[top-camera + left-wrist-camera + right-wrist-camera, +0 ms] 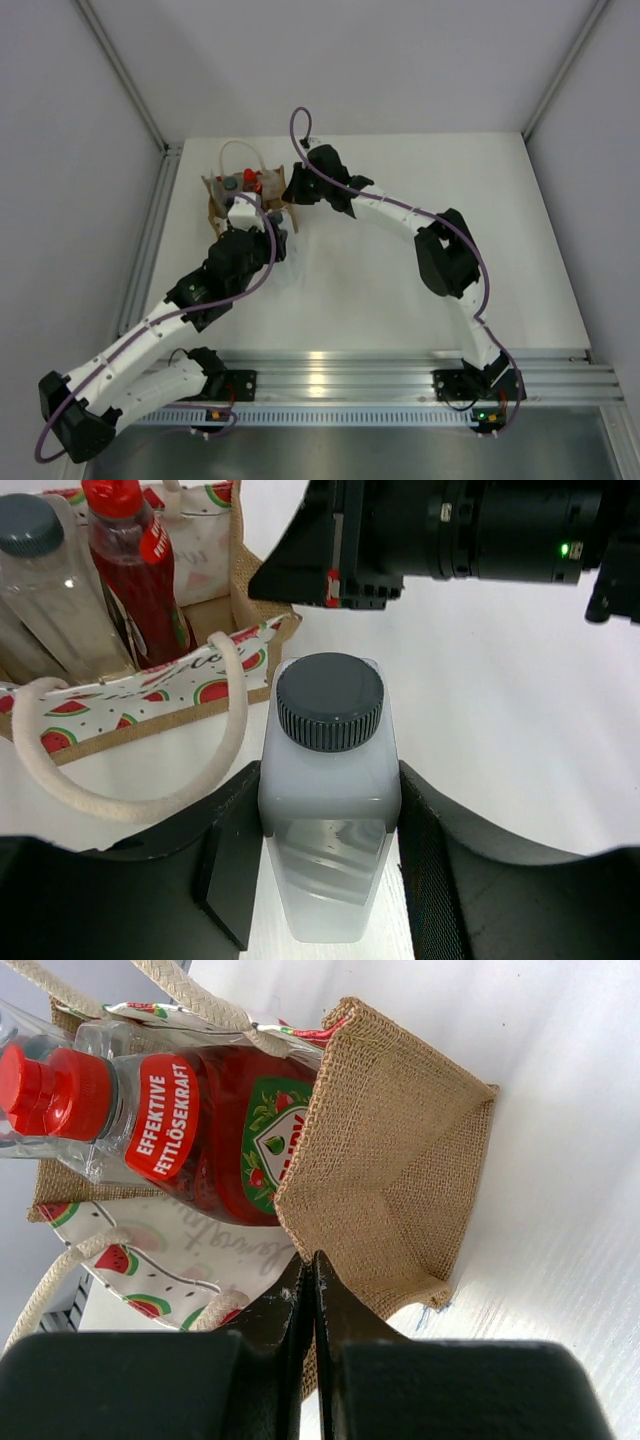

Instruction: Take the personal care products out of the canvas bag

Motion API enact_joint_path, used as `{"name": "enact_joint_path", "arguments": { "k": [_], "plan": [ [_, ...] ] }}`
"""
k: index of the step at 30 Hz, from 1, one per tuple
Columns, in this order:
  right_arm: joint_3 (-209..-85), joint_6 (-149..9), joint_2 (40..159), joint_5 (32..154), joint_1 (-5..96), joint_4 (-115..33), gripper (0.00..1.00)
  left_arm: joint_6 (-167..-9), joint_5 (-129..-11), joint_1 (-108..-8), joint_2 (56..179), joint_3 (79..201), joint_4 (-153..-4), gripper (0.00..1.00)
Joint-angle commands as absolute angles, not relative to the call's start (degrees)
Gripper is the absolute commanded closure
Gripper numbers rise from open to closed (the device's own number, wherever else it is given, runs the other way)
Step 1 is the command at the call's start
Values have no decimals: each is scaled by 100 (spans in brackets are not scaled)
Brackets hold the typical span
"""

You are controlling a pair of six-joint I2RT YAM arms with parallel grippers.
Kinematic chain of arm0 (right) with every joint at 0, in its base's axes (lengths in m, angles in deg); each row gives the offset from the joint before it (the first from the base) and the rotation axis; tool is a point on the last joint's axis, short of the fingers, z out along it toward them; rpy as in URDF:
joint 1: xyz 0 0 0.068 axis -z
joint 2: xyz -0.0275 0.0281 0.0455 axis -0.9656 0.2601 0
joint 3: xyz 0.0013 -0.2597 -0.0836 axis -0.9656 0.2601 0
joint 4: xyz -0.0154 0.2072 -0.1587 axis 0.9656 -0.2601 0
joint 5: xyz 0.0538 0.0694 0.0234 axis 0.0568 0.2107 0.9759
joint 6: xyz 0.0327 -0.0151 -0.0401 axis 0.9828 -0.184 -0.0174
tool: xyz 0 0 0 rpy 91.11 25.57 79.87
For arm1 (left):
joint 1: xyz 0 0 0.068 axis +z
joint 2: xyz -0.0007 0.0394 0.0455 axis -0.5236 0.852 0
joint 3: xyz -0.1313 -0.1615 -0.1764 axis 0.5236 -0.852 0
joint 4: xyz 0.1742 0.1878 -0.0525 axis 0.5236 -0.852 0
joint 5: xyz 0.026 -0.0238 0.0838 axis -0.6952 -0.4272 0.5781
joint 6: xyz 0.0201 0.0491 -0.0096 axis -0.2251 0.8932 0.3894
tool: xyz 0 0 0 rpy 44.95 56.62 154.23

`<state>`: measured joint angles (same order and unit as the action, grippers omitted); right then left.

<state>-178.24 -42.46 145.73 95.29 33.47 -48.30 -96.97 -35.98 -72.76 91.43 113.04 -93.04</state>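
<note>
The canvas bag (pixel 222 195) stands at the table's far left, with tan burlap ends (pixel 400 1150) and watermelon-print sides (pixel 150 695). My left gripper (pixel 330 815) is shut on a white bottle (pixel 330 780) with a dark round cap, held just outside the bag's near right corner. Whether it touches the table I cannot tell. A red bottle (pixel 135 565) with a red cap and a clear bottle (pixel 45 590) with a grey cap are inside the bag. My right gripper (pixel 313 1265) is shut on the bag's burlap end wall. The fourth bottle is hidden.
The white rope handle (pixel 120 805) hangs over the bag's near side beside my left finger. The right arm's wrist (pixel 450 530) is behind and to the right of the bottle. A metal rail (pixel 150 230) runs along the table's left edge near the bag.
</note>
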Motion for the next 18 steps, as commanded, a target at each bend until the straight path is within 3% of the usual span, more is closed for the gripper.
{"name": "enact_joint_path", "arguments": {
  "k": [1,18],
  "plan": [
    [-17851,-4429,14898,9517,3405,-4980,100,-9596,-3303,-7542,8718,11069,-7310,100],
    [-17790,-4491,14907,9535,3405,-4989,100,-9023,-2678,-8448,8622,9354,-5533,100]
  ]
}}
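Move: The left hand holds the white bottle upright; the bare table spot it seems bound for is some 24 cm below, 3 cm back and 3 cm right. The bag's middle lies about 15 cm ahead, 10 cm left and 14 cm lower; the red bottle in it is 15 cm ahead, 8 cm left, 12 cm down. From the right hand, the spot is roughly 18 cm back, 2 cm right, 15 cm down, and the bag's middle 10 cm left, 7 cm down. Keeping its pinch on the upper body of the white bottle just below the shoulder, the left hand lowers it steadily about 7 cm towards the bare table in front of the bag, easing some 2.5 cm right and 2.5 cm back, away from the bag, while the wrist tips up and swings clockwise by about 5 degrees each. The right hand stays put, its shut fingers still at the edge of the bag's right side. ##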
